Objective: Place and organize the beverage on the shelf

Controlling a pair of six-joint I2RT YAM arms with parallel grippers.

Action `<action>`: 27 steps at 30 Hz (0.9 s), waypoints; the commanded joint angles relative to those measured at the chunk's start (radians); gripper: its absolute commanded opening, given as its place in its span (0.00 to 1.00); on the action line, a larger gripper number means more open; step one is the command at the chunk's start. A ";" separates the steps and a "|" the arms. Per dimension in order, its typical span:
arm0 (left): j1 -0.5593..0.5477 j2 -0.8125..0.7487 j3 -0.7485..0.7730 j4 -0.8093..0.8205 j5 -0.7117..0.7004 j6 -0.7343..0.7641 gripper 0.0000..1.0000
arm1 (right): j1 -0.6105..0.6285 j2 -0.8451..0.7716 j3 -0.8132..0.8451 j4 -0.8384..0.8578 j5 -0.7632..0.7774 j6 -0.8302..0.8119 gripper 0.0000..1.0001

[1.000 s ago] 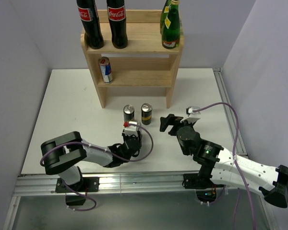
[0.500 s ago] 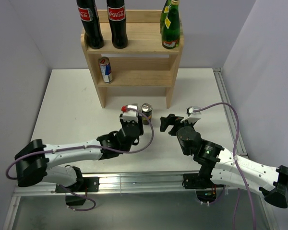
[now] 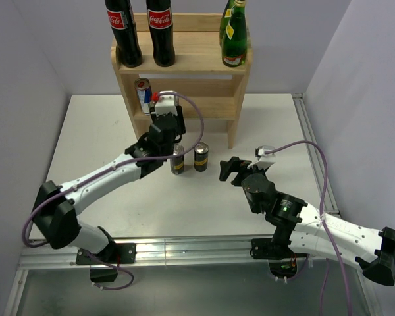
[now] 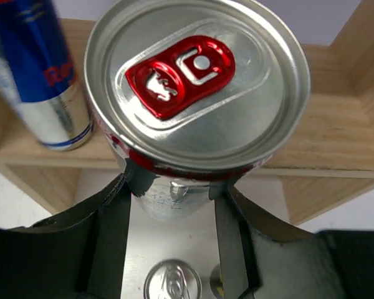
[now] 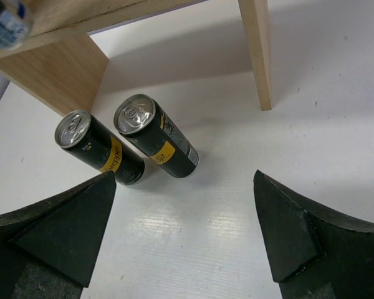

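Note:
My left gripper (image 3: 164, 117) (image 4: 174, 190) is shut on a silver can with a red tab (image 4: 196, 81) (image 3: 157, 99). It holds the can upright in the air, in front of the middle tier of the wooden shelf (image 3: 184, 62) (image 4: 336, 124). A blue and silver can (image 3: 143, 94) (image 4: 40, 81) stands on that tier to the left of the held can. Two black and yellow cans (image 3: 177, 158) (image 3: 201, 156) (image 5: 100, 149) (image 5: 156, 140) stand on the table in front of the shelf. My right gripper (image 3: 227, 169) (image 5: 184, 230) is open, just right of them, with nothing between its fingers.
On the shelf's top tier stand two cola bottles (image 3: 124, 33) (image 3: 160, 33) at the left and green bottles (image 3: 234, 36) at the right. A shelf leg (image 5: 255, 50) stands behind the black cans. Grey walls close in the white table (image 3: 99, 145) on three sides.
My left arm has reached forward and lifted the red-tab can from near the table's front, past the two black cans, up to the shelf's middle tier. The right arm has not moved.

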 commanded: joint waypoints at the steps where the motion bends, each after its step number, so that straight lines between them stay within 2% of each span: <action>1: 0.053 0.063 0.113 0.084 0.093 0.067 0.00 | 0.003 -0.020 0.010 0.031 0.033 -0.002 0.98; 8: 0.122 0.182 0.201 0.101 0.111 0.093 0.00 | 0.003 -0.034 0.010 0.008 0.049 0.001 0.98; 23: 0.202 0.210 0.205 0.129 0.127 0.075 0.01 | 0.005 -0.037 0.010 -0.018 0.053 0.009 0.98; 27: 0.205 0.207 0.192 0.136 0.124 0.073 0.13 | 0.003 -0.031 0.013 -0.016 0.052 0.010 0.98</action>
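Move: The left gripper already holds a Red Bull can upright. Its place, the free spot on the middle shelf beside the standing Red Bull can, lies about 8 cm ahead, 3 cm left and 2 cm lower; that standing can is roughly 8 cm ahead, 9 cm left and 3 cm lower. On the table some 25 cm below, the left black can is 3 cm back and 2 cm right, the right black can 2 cm back and 11 cm right. From the right hand the spot is about 24 cm ahead, 28 cm left and 5 cm up. Bring the left gripper forward about 8 cm, in over the middle shelf, quick at first and then easing off, sinking a good 2 cm early on. Once down, hold that height and bear some 3 cm left towards the standing Red Bull can. Keep the fingers closed on the can and the wrist nearly as it is. ##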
